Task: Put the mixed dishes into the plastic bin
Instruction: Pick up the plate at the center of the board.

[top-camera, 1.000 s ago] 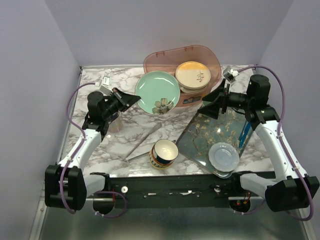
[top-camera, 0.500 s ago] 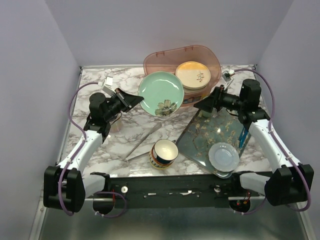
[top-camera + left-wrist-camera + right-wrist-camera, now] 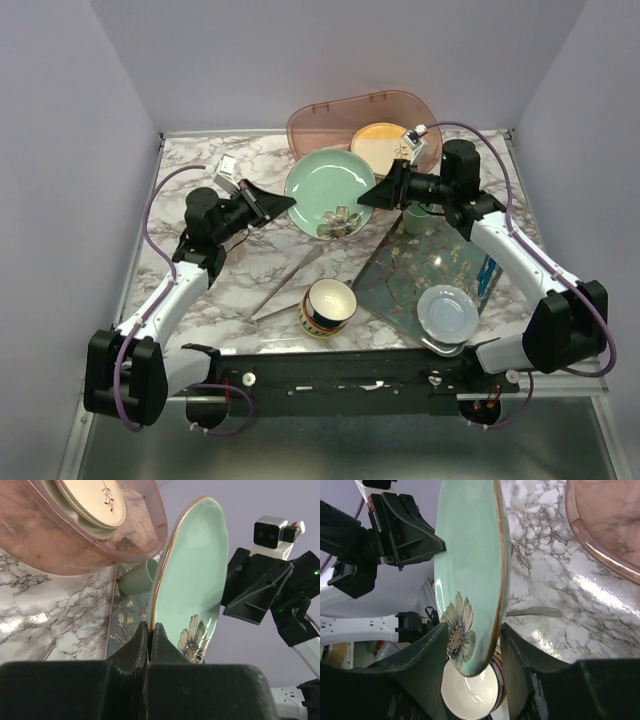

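Note:
The mint-green plate (image 3: 328, 190) with a flower print hangs on edge above the table, in front of the pink plastic bin (image 3: 330, 112). My left gripper (image 3: 288, 201) is shut on its left rim; the left wrist view shows the jaws (image 3: 149, 631) pinching the gold edge of the plate (image 3: 192, 575). My right gripper (image 3: 363, 197) is at the opposite rim. In the right wrist view its jaws (image 3: 472, 645) straddle the plate's edge (image 3: 470, 550), still apart, with a gap on the flower side. An orange-and-cream plate (image 3: 380, 142) lies in the bin.
A navy-and-yellow bowl (image 3: 328, 305) stands near the front centre, with metal tongs (image 3: 288, 285) to its left. The floral tray (image 3: 405, 265) at the right carries a pale dish (image 3: 447, 312). A green mug (image 3: 415, 218) stands at the tray's far end.
My right arm swung left from over the tray to the plate's right rim, its jaws narrowing around the edge. My left gripper carried the plate slightly right.

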Controlling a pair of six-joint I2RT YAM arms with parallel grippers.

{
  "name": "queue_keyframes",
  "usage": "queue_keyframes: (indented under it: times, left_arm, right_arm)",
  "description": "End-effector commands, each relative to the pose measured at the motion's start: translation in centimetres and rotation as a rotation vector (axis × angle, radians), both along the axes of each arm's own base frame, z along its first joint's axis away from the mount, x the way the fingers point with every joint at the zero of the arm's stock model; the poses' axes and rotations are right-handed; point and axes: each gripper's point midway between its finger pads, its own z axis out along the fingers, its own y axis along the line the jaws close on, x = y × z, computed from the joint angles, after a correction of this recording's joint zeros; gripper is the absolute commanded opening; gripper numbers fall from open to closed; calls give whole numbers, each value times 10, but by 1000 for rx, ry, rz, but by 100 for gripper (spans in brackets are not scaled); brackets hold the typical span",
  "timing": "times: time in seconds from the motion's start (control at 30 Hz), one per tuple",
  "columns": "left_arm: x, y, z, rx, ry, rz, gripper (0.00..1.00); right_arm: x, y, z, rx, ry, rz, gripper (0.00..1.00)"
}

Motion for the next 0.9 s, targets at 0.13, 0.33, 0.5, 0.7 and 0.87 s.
queue_keyframes:
  times: [0.13, 0.33, 0.5, 0.7, 0.87]
  left_arm:
    - [-7, -6, 50, -75, -161, -34, 0]
    - [-11, -9, 55, -84, -187, -70, 18]
    - [-9, 9, 65, -29, -241, -25, 78]
    - [4, 67, 56, 28, -228, 198, 99]
    - [8, 105, 36, 21, -177, 321, 99]
  right_arm:
    - [15, 11, 13, 19, -4, -21, 19]
    - [19, 9, 30, 31, -42, -41, 1]
    - [35, -8, 51, 58, -53, -103, 1]
    - [80, -45, 70, 41, -94, -268, 0]
    - [131, -80, 81, -28, -146, -439, 1]
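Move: The green plate, held out at its left rim by the left hand, has its middle about 7 cm to that hand's right and 1 cm farther out, nearly level with it. From the right hand, whose half-open fingers straddle the far rim, the plate's middle is some 6 cm left and 1 cm ahead. From the right hand, the bin's middle is roughly 22 cm ahead, 2 cm right and 18 cm below, and the green cup about 9 cm ahead, 15 cm right and 20 cm down. Easing barely forward, the right hand shuts its fingers on the plate's right rim. The left hand then opens wide, lets go and backs off about 8 cm left while rising some 6 cm, its fingers tipping up. The right then speeds up forward, also to its right and up, about 9 cm forward in all, carrying the plate towards the bin and turning some 15 degrees clockwise. ##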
